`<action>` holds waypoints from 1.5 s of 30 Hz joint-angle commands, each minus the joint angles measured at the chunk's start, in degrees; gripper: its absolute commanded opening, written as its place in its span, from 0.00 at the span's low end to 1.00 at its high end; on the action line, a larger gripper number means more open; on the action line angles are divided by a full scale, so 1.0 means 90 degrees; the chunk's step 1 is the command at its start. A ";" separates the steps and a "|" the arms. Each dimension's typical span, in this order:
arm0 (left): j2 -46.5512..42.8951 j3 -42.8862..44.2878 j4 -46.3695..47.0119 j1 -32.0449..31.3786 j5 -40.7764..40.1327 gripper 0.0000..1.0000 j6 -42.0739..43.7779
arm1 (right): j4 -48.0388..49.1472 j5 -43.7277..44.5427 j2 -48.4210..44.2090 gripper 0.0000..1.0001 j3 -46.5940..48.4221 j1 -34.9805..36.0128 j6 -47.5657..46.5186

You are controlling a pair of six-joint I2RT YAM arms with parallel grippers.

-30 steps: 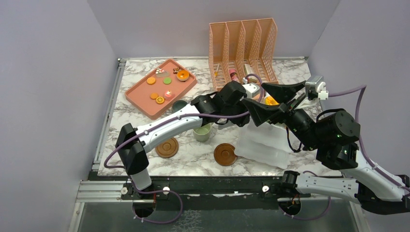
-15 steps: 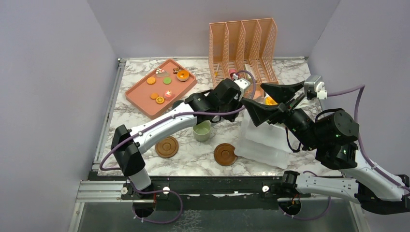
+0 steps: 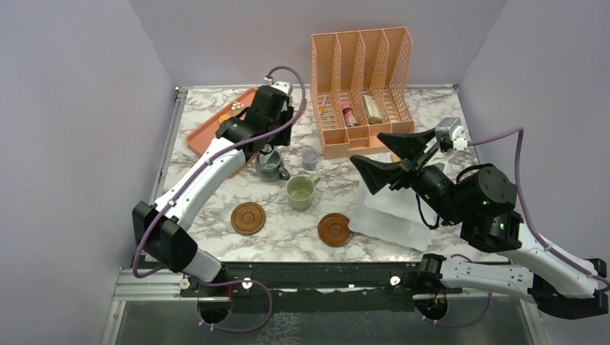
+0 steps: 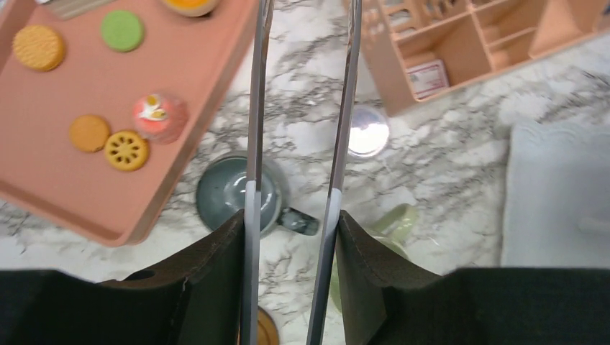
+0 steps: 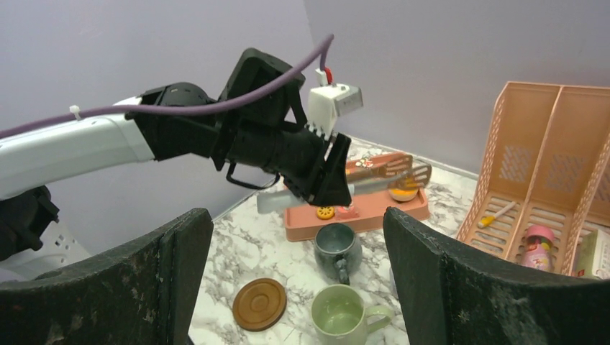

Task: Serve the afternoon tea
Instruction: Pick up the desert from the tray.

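My left gripper (image 3: 269,141) hangs above the grey-blue mug (image 3: 270,165) at the pink tray's (image 3: 205,133) near corner. It is part open, holding metal tongs (image 4: 255,108), whose blades run out between the fingers (image 4: 234,237) over the tray edge. Toy cookies (image 4: 38,47), a pink cake (image 4: 160,115) and a donut (image 5: 403,190) lie on the tray. The pale green mug (image 3: 300,192) stands to the grey-blue mug's right. Two brown coasters (image 3: 248,218) (image 3: 334,229) lie bare near the front. My right gripper (image 3: 381,154) hovers open and empty, facing the mugs.
A peach file organizer (image 3: 363,79) stands at the back with a pink bottle (image 5: 536,244) in one slot. A tiny lilac cup (image 3: 310,158) sits in front of it. A white plastic tub (image 3: 392,212) lies under my right arm.
My left arm has swung from the middle by the organizer back to the left, above the tray corner and grey-blue mug, tongs still held. The right gripper shifted slightly left.
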 commanded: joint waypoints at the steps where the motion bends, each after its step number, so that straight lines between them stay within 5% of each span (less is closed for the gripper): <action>1: -0.0297 -0.0214 -0.0248 0.0656 -0.0397 0.46 0.0013 | 0.0029 -0.0287 0.0001 0.94 -0.0156 -0.0007 0.0203; 19: -0.0395 -0.1393 -0.0437 0.2788 -0.0577 0.45 -0.0142 | 0.0080 -0.0482 0.0097 0.94 -0.0224 -0.0007 0.0139; 45: 0.0442 -0.1500 0.0075 0.3295 0.0033 0.46 0.0100 | 0.0165 -0.0470 0.0245 0.94 -0.0152 -0.0007 -0.0045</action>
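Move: The small orange biscuit on the tray, seemingly the next dessert, lies about 20 cm to the left of the left hand, some 9 cm ahead and 22 cm below. The yellow cookie sits about 3 cm nearer the robot and 3 cm right of that biscuit, and the pink cake some 7 cm right of it. The gray mug stands about 6 cm left of the hand, 1 cm ahead. From the right hand the biscuit lies roughly 28 cm ahead and 44 cm left, far below. Still gripping the tongs, the left hand swings quickly about 20 cm to the left, over the gray mug towards the tray's near corner, and sinks some 12 cm, the last few centimetres almost straight down and more slowly. As it goes, the wrist turns about 30 degrees counter-clockwise and tips further down, bringing the tongs round to reach out over the orange biscuit with their gap unchanged, while the empty, open right hand eases a few centimetres left and down. ##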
